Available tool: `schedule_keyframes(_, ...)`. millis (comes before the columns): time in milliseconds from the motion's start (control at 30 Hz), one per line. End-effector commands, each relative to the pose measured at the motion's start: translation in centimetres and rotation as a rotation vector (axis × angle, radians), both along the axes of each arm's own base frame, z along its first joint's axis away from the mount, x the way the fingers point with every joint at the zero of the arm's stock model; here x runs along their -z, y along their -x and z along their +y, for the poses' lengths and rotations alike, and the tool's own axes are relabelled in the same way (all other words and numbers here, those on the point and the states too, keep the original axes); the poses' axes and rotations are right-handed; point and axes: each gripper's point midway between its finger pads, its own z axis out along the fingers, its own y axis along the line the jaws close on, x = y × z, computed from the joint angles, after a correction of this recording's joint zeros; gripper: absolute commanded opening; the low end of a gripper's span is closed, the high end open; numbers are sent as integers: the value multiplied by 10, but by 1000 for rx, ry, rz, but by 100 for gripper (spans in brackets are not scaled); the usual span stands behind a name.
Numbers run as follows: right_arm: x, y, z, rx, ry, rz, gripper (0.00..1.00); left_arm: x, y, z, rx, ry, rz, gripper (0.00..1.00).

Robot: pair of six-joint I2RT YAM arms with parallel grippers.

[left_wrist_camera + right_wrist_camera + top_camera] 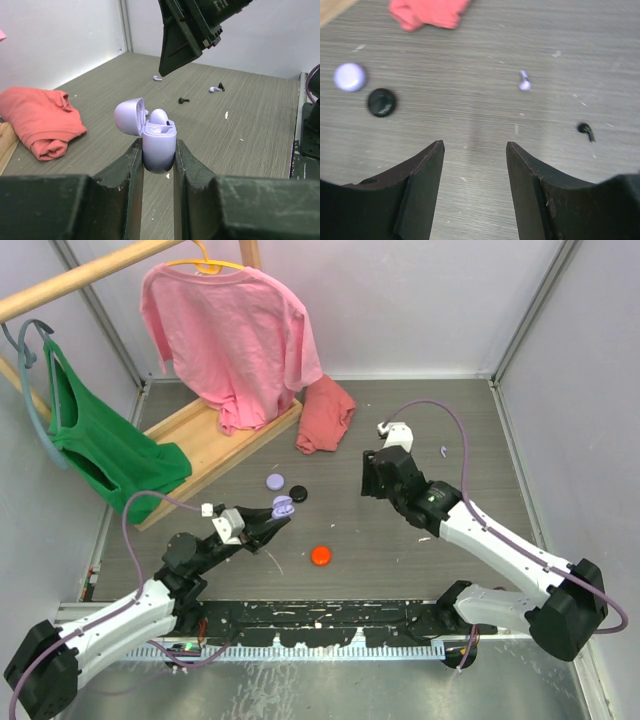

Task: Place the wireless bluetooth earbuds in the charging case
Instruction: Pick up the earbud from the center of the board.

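My left gripper (159, 146) is shut on a lavender charging case (159, 142), held above the table with its lid hinged open to the left. A pale lavender earbud (159, 116) rests in the case's top. In the top view the case (283, 506) is at the left gripper's tip. Loose on the table beyond it lie a lavender earbud (157, 78), another lavender one (214, 89) and a black one (183, 100). My right gripper (475, 145) hangs open and empty above bare table, with a lavender earbud (524, 81) and a black earbud (585, 129) ahead of it.
Round pucks lie mid-table: lavender (275, 480), black (298, 493) and orange-red (321, 555). A crumpled salmon cloth (325, 415) lies at the back. A wooden rack (215, 440) at back left carries a pink shirt (230, 335) and a green top (105, 445).
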Motion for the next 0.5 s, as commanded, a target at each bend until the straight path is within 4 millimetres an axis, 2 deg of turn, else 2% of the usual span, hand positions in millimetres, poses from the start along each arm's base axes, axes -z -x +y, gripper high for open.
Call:
schedule_keyframes(0, 18, -8, -34, 122, 19, 69, 59, -3, 1, 1, -4, -8, -55, 2)
schedule_keyframes(300, 57, -24, -109, 358, 81, 193, 61, 0, 7, 2, 19, -5, -42, 2)
schedule_keyframes(467, 71, -33, -149, 474, 23, 244, 62, 4, 5, 6, -10, 1, -32, 2)
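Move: The lilac earbud the right hand seems bound for lies about 26 cm to its right, 5 cm ahead and 18 cm below, with a second black earbud 4 cm farther right and 1 cm nearer the base. At that same table level, the first black earbud is 11 cm ahead and 15 cm right of the hand, and the middle lilac earbud 16 cm ahead, 4 cm right. From the left hand, holding the lilac case, the target is some 52 cm right, 16 cm ahead, 21 cm below. Rightward and down in one quick sweep, the empty right hand travels about 13 cm right and 7 cm down, easing a little forward, past the near side of the middle lilac earbud and towards the black and lilac earbuds on the right. Its wrist swings clockwise by roughly 25 degrees while the fingers tip more steeply down and stay open, clear of the table. ##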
